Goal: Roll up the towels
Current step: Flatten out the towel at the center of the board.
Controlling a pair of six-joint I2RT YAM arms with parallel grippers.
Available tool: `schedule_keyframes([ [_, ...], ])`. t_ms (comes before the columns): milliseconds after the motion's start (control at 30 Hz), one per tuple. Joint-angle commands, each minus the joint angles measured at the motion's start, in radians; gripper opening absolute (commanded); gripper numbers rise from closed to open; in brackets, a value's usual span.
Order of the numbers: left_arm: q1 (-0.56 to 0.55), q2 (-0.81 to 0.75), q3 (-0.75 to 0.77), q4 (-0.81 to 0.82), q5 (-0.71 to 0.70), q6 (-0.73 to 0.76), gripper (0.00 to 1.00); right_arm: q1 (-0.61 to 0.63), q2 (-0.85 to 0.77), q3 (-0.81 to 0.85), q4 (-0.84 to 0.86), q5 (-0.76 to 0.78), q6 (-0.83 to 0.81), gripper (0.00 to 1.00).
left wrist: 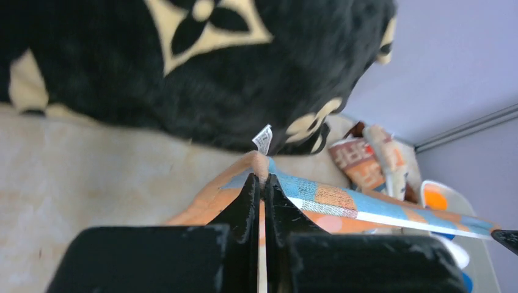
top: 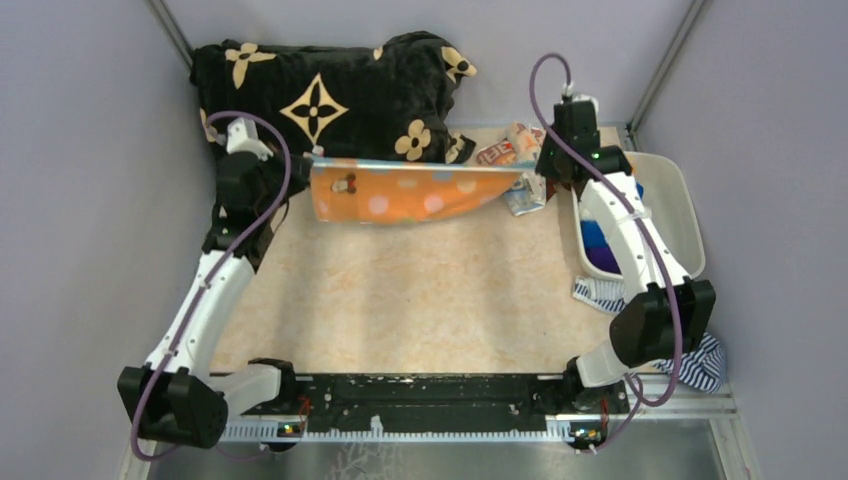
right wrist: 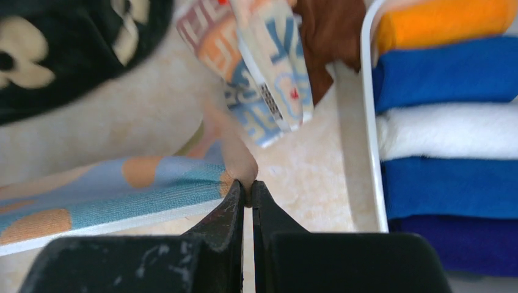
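An orange-peach printed towel (top: 400,195) with pale dots and a blue edge band hangs stretched above the table's far part, held by both top corners. My left gripper (top: 303,163) is shut on its left corner, which pokes out between the fingertips (left wrist: 263,178). My right gripper (top: 532,172) is shut on the right corner (right wrist: 244,183). A pale blue-white printed towel (right wrist: 269,67) with red marks lies crumpled just behind the right corner. A brown towel (right wrist: 327,30) lies beside it. Rolled towels in orange (right wrist: 440,21), blue (right wrist: 446,67), white (right wrist: 446,131) and dark blue fill the white basket (top: 685,215).
A big black blanket with beige flowers (top: 330,95) is heaped at the back left, right behind the stretched towel. A navy-and-white striped cloth (top: 700,365) lies at the right near corner, past the basket. Grey walls close in on three sides.
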State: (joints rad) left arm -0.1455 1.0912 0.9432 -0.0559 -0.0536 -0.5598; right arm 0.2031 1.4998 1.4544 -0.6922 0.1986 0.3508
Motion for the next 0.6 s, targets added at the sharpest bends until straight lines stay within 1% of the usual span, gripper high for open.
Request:
schedule_keyframes([
  [0,0.034,0.063,0.221,-0.023,-0.023,0.097,0.0,-0.039,-0.004,0.222,-0.099,0.082,-0.068,0.0],
  [67,0.034,0.057,0.264,-0.041,-0.011,0.099,0.0,-0.04,-0.021,0.275,-0.123,0.082,-0.069,0.0],
  [133,0.035,0.016,0.25,-0.047,-0.008,0.088,0.0,-0.04,-0.067,0.255,-0.124,0.059,-0.066,0.0],
  [267,0.034,-0.15,0.132,-0.064,-0.015,0.058,0.0,-0.039,-0.208,0.105,-0.108,0.011,-0.052,0.0],
  [433,0.033,-0.363,0.008,-0.178,0.022,0.024,0.0,-0.04,-0.411,-0.09,-0.139,-0.06,-0.046,0.0],
  [567,0.033,-0.515,-0.048,-0.263,0.031,0.036,0.0,-0.04,-0.557,-0.187,-0.176,-0.113,-0.039,0.0],
])
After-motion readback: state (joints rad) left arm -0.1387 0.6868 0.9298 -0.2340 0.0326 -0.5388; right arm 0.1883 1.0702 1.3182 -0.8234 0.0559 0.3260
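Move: Each gripper already holds a towel corner, the top edge stretched between them. From the left gripper, the board's centre lies about 12 cm to the right, 7 cm back and 27 cm below; the dark pillow is some 15 cm straight ahead. From the right gripper, that centre is roughly 22 cm left, 9 cm back and 22 cm below; the crumpled printed towel lies some 6 cm straight ahead, the white bin 22 cm right and 3 cm back. Swing both grippers together: carry on up about 10 cm with a slight push forward, then reverse and draw the towel back some 11 cm towards the bases, sinking only a little, the right more than the left. Tip the fingers upward by around 10 degrees, keep both corners pinched and the spacing unchanged so the edge stays stretched. ##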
